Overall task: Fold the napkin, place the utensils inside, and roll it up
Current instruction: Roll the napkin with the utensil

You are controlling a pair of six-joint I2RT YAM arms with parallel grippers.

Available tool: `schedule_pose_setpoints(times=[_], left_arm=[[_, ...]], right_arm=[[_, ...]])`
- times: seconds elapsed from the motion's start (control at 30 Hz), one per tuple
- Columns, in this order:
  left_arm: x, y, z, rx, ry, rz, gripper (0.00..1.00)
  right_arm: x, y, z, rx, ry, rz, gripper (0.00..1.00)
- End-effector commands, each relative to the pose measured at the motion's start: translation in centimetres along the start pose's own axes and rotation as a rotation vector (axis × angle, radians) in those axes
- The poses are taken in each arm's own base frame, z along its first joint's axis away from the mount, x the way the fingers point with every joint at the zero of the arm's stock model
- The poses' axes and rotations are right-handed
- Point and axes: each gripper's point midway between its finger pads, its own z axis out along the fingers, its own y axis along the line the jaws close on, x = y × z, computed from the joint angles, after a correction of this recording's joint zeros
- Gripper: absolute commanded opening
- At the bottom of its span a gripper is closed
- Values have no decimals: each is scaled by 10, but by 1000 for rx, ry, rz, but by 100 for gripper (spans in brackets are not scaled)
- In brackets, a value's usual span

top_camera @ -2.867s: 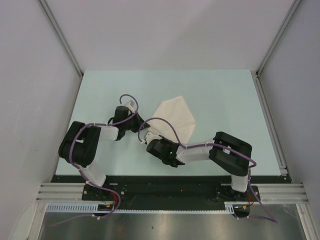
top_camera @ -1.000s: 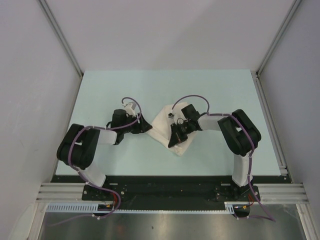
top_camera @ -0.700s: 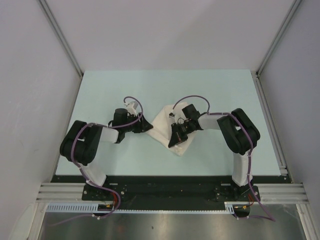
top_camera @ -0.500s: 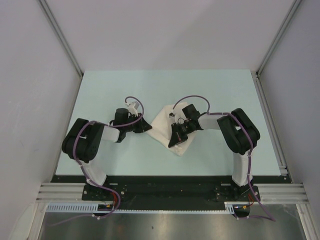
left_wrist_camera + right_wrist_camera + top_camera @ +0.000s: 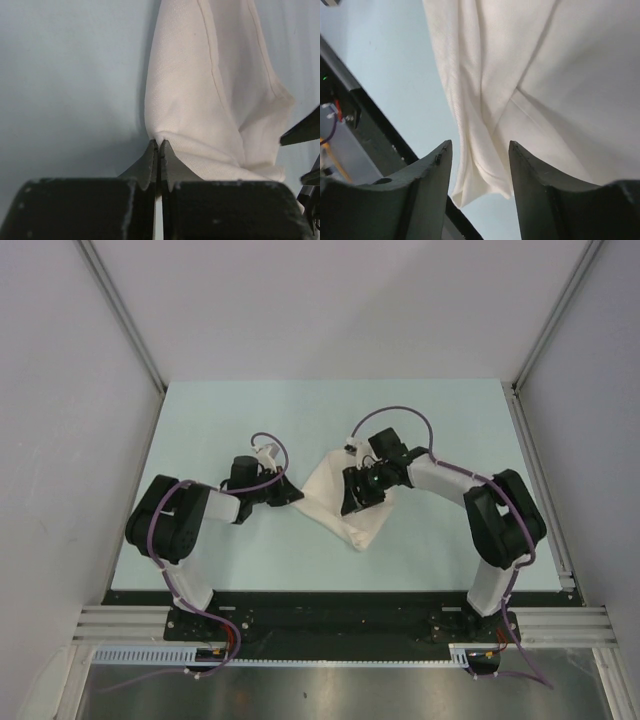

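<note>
The white napkin (image 5: 326, 483) lies bunched in loose folds on the pale table (image 5: 450, 420). My left gripper (image 5: 297, 496) sits low at the napkin's left tip, shut on a pinch of cloth. In the left wrist view the napkin (image 5: 215, 100) runs away from the closed left gripper (image 5: 158, 143). My right gripper (image 5: 352, 504) hovers over the napkin's middle, open, with a loose fold between its fingers. In the right wrist view the napkin's (image 5: 545, 75) folded end hangs between the spread fingers of the right gripper (image 5: 480, 145) without touching them. The utensils are out of view.
A black bar (image 5: 330, 598) and metal rails run along the table's near edge. Grey walls with aluminium posts (image 5: 125, 315) close in the left, right and back sides. Purple cables (image 5: 395, 412) loop above both wrists.
My left gripper has shut on the napkin's left tip. The right gripper has opened, letting go of the cloth, and its arm has swung out to the right.
</note>
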Motion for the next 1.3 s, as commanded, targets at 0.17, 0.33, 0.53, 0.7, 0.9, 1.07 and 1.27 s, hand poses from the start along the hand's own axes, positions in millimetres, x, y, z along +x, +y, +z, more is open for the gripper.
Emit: schedule_pose_setpoints(times=[0.17, 0.33, 0.53, 0.7, 0.9, 1.07, 1.27], left_arm=[[1, -4, 1, -6, 37, -29, 0], [2, -3, 1, -9, 45, -37, 0], [2, -3, 2, -7, 50, -42, 0], [3, -4, 2, -3, 54, -45, 0], [2, -6, 2, 3, 53, -46, 0], [2, -7, 1, 11, 51, -44, 0], [0, -11, 0, 29, 46, -38, 0]], right_arm=[[-52, 58, -27, 411, -278, -447, 59], [-47, 64, -2, 570, -334, -657, 59], [-33, 79, 33, 594, -338, -864, 58], [-27, 66, 50, 618, -318, -895, 57], [-23, 43, 59, 665, -278, -883, 57], [-19, 25, 64, 671, -235, -847, 57], [-7, 7, 71, 631, -155, -789, 55]])
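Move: My right hand is open above the napkin. The stretch of rolled left edge it goes for lies some 7 cm to its left, 1 cm back and 5 cm down. The spot my left hand keeps pinched is about 4 cm ahead and 12 cm left of my right hand, and the napkin's near corner some 6 cm back and 1 cm right. From my left hand, that target stretch lies about 5 cm back and 5 cm right. I keep the napkin's left edge pinched in my still left hand. My empty right hand lifts over 6 cm clear, swings about 8 cm left while drawing back, then sinks and eases forward over the rolled edge beside my left gripper. Its wrist turns some 60 degrees, bringing the downward-slanting fingers from leftward to forward-left; they stay open, straddling the fold. ##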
